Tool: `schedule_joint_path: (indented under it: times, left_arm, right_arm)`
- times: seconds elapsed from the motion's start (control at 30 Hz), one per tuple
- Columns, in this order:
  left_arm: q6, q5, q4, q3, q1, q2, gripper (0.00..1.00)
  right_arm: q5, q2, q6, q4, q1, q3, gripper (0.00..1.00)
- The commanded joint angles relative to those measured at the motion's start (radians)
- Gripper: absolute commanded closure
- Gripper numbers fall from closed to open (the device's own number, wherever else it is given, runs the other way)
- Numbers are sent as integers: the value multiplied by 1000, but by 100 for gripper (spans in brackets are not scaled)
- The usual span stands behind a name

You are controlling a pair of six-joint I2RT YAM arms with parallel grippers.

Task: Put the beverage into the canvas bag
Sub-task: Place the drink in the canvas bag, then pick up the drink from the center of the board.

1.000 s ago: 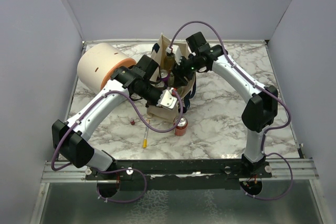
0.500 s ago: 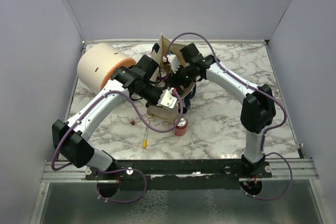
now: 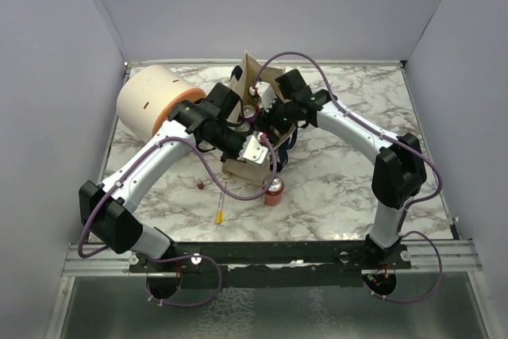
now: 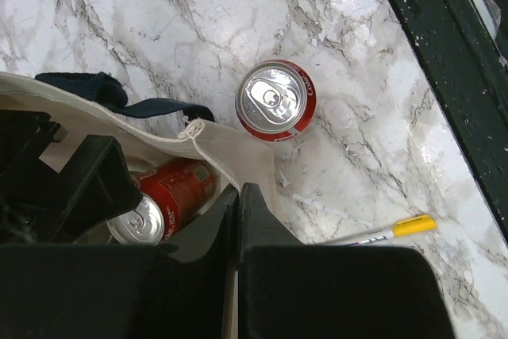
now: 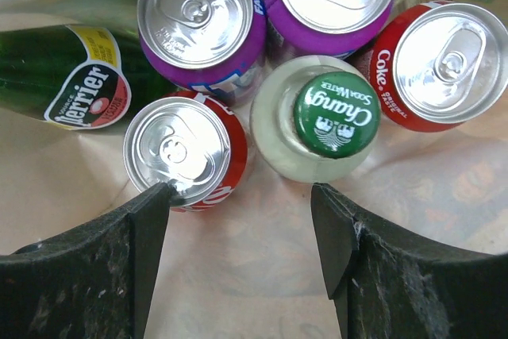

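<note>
The cream canvas bag (image 3: 240, 167) stands mid-table with navy handles (image 4: 103, 89). My left gripper (image 4: 238, 196) is shut on the bag's near rim (image 4: 238, 152); it also shows in the top view (image 3: 264, 160). My right gripper (image 5: 242, 196) is open and empty, down inside the bag's mouth (image 3: 256, 113). Below it are a red cola can (image 5: 178, 144), a green-capped clear bottle (image 5: 333, 113), two purple cans (image 5: 198, 9), another red cola can (image 5: 444, 61) and a green bottle lying flat (image 5: 79, 77). One more red can (image 3: 274, 190) stands upright on the table just in front of the bag (image 4: 275, 98).
A cream-and-orange drum (image 3: 155, 101) lies at the back left, close to my left arm. A yellow-capped pen (image 3: 220, 210) and a small red item (image 3: 200, 183) lie on the marble in front of the bag. The black rail (image 4: 444, 53) runs along the near edge.
My right wrist has moved left and lower over the bag's mouth. My left arm, the bag and the red can on the table have not moved.
</note>
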State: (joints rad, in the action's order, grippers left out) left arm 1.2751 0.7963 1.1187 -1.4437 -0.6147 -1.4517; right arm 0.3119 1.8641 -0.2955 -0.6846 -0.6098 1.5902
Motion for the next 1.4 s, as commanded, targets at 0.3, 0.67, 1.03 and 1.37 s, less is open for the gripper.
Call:
schedule_joint_path:
  times: [0.3, 0.67, 1.03, 1.37]
  left_arm:
    - [11, 39, 44, -20, 1, -7, 99]
    - [-20, 48, 39, -34, 1, 16, 87]
    - [-99, 55, 12, -54, 8, 82, 57]
    - [-342, 142, -119, -105, 180, 126, 32]
  right_arm:
    - [-22, 1, -66, -57, 5, 27, 28]
    - [225, -63, -62, -74, 18, 197, 27]
    - [302, -212, -93, -103, 68, 211, 26]
    - [352, -467, -165, -166, 68, 3, 24]
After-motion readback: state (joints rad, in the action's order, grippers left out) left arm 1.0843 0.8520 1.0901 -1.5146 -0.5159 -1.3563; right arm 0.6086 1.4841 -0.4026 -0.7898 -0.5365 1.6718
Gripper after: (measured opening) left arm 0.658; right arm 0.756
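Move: The right hand hangs empty inside the canvas bag, fingers open; the last red can on the table lies about 18 cm back from it, 1 cm to the right and 7 cm lower. The Coke can inside the bag is 3 cm back, 4 cm left and 7 cm down, and the green-capped bottle 4 cm ahead, 2 cm left, 5 cm down. From the left hand, pinching the bag's near rim, that last can is some 5 cm back, 7 cm right and 16 cm down; the pen is 6 cm back, 10 cm left, 22 cm down. After hovering briefly with its fingers still wide open, the right hand climbs about 19 cm up out of the bag, clear of the cans and bottles, drawing back some 6 cm near the end while its fingertips swing up out of their steep downward slant. The left hand holds the near rim pinched at first, then opens to roughly two thirds, lets go of the canvas and lifts off it, rising about 6 cm and turning slightly counter-clockwise. ##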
